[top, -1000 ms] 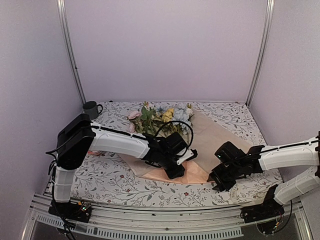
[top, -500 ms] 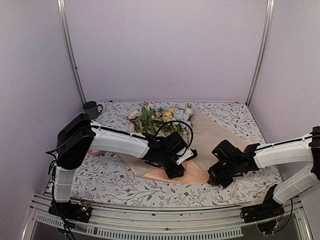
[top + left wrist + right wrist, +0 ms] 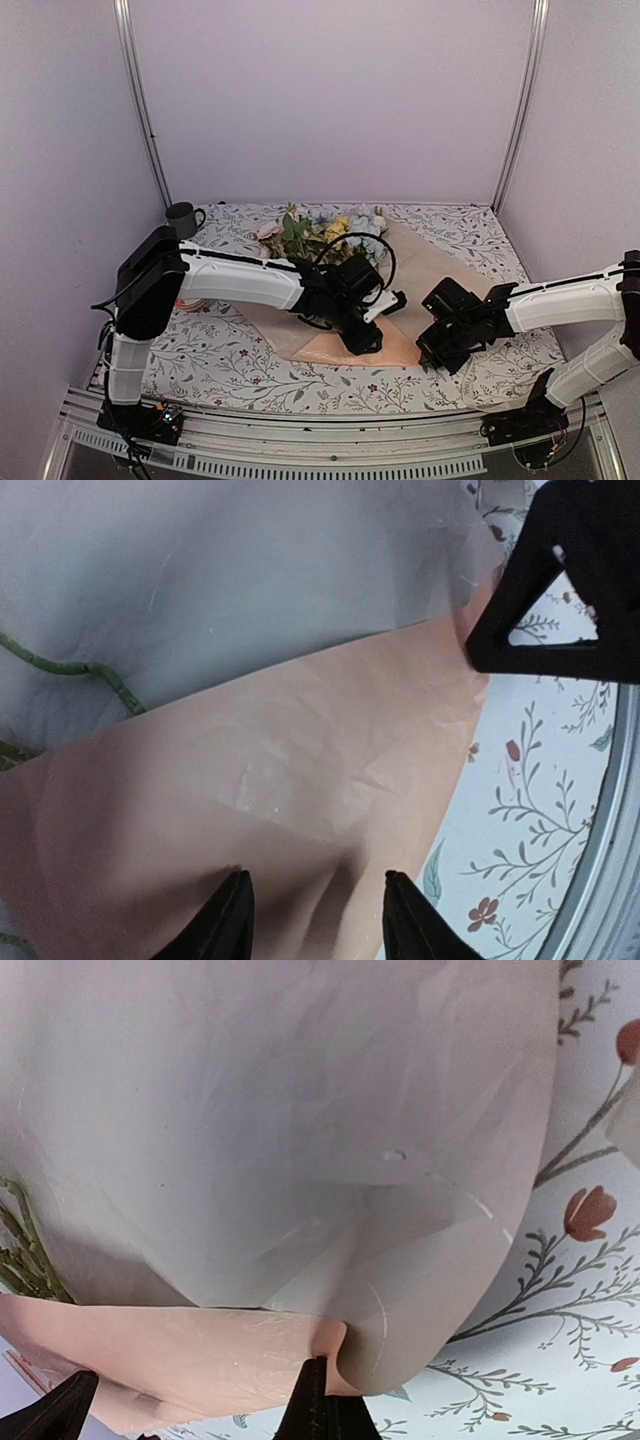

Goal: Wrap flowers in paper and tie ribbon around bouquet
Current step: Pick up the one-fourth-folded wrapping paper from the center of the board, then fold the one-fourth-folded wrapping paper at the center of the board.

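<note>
The flowers (image 3: 322, 232) lie at the table's back with their stems on the peach-orange paper (image 3: 432, 262). My left gripper (image 3: 366, 338) hovers open over the paper's near part (image 3: 300, 760), its fingertips apart and nothing between them. Green stems (image 3: 92, 670) lie on the pale side of the sheet. My right gripper (image 3: 436, 346) is shut on the paper's curled near-right edge (image 3: 350, 1345), which folds up over its closed fingers (image 3: 318, 1405). More stems (image 3: 20, 1250) show at the left of that view. The ribbon lies at the table's near right.
A dark mug (image 3: 183, 216) stands at the back left. A red-and-white dish (image 3: 186, 303) peeks out under the left arm. The leaf-printed tablecloth (image 3: 240, 365) covers the table, with metal posts (image 3: 140, 110) at the back corners.
My right gripper has closed on the paper's edge and shifted a little left. My left gripper has moved right along the paper and its jaws have widened slightly.
</note>
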Controlling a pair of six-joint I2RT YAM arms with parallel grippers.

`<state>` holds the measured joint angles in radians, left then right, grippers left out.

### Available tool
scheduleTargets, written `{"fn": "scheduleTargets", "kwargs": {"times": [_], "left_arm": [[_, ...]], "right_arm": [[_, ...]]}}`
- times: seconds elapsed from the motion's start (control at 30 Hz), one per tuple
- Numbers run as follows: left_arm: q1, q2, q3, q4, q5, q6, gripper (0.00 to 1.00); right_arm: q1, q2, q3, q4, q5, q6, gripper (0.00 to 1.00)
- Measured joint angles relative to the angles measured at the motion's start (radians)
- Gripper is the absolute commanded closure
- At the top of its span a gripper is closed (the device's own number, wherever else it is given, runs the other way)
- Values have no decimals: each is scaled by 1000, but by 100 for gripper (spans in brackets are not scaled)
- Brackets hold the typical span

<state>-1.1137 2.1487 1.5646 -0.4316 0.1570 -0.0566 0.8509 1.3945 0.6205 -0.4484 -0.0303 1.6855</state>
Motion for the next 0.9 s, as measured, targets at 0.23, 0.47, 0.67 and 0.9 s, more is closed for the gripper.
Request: {"fn": "scheduleTargets", "kwargs": {"times": [0.23,0.47,0.67,0.9], "left_arm": [[10,129,140,-19,69,-42,56],[42,161,164,-26,141,-88,57],[57,165,164,-21,190,-113,58],[80,167,144,16,249,-140,58]], "right_arm": [[16,5,20,-33,46,-56,100],[100,24,148,-132,203,-183,100],[214,35,233,-182,386,-316,100],[314,54,270,-158,543,-515,100]]}}
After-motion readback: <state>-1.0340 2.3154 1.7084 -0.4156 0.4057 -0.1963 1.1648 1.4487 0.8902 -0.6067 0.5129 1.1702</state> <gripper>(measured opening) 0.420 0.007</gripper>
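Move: The wrapping paper's right front corner is still pinched in the right fingers; the left fingertips, beside which it will be brought, are about 10 cm to this hand's left and barely 1 cm farther out. The ribbon lies roughly 14 cm right and 2 cm back, the bouquet's blossoms some 30 cm ahead and 20 cm left. For the left hand, the spot of folded strip it goes for is about 3 cm right, 1 cm ahead and 3 cm below. The pinched paper corner is lifted about 8 cm and carried roughly 5 cm left towards the left gripper, slightly forward too, the closed right hand turning about 50 degrees, counter-clockwise and rolling. The left hand, fingers part open, slides a couple of centimetres right and sinks as far onto the folded strip, where it stays, seeming to hold the paper down while its wrist tilts. ##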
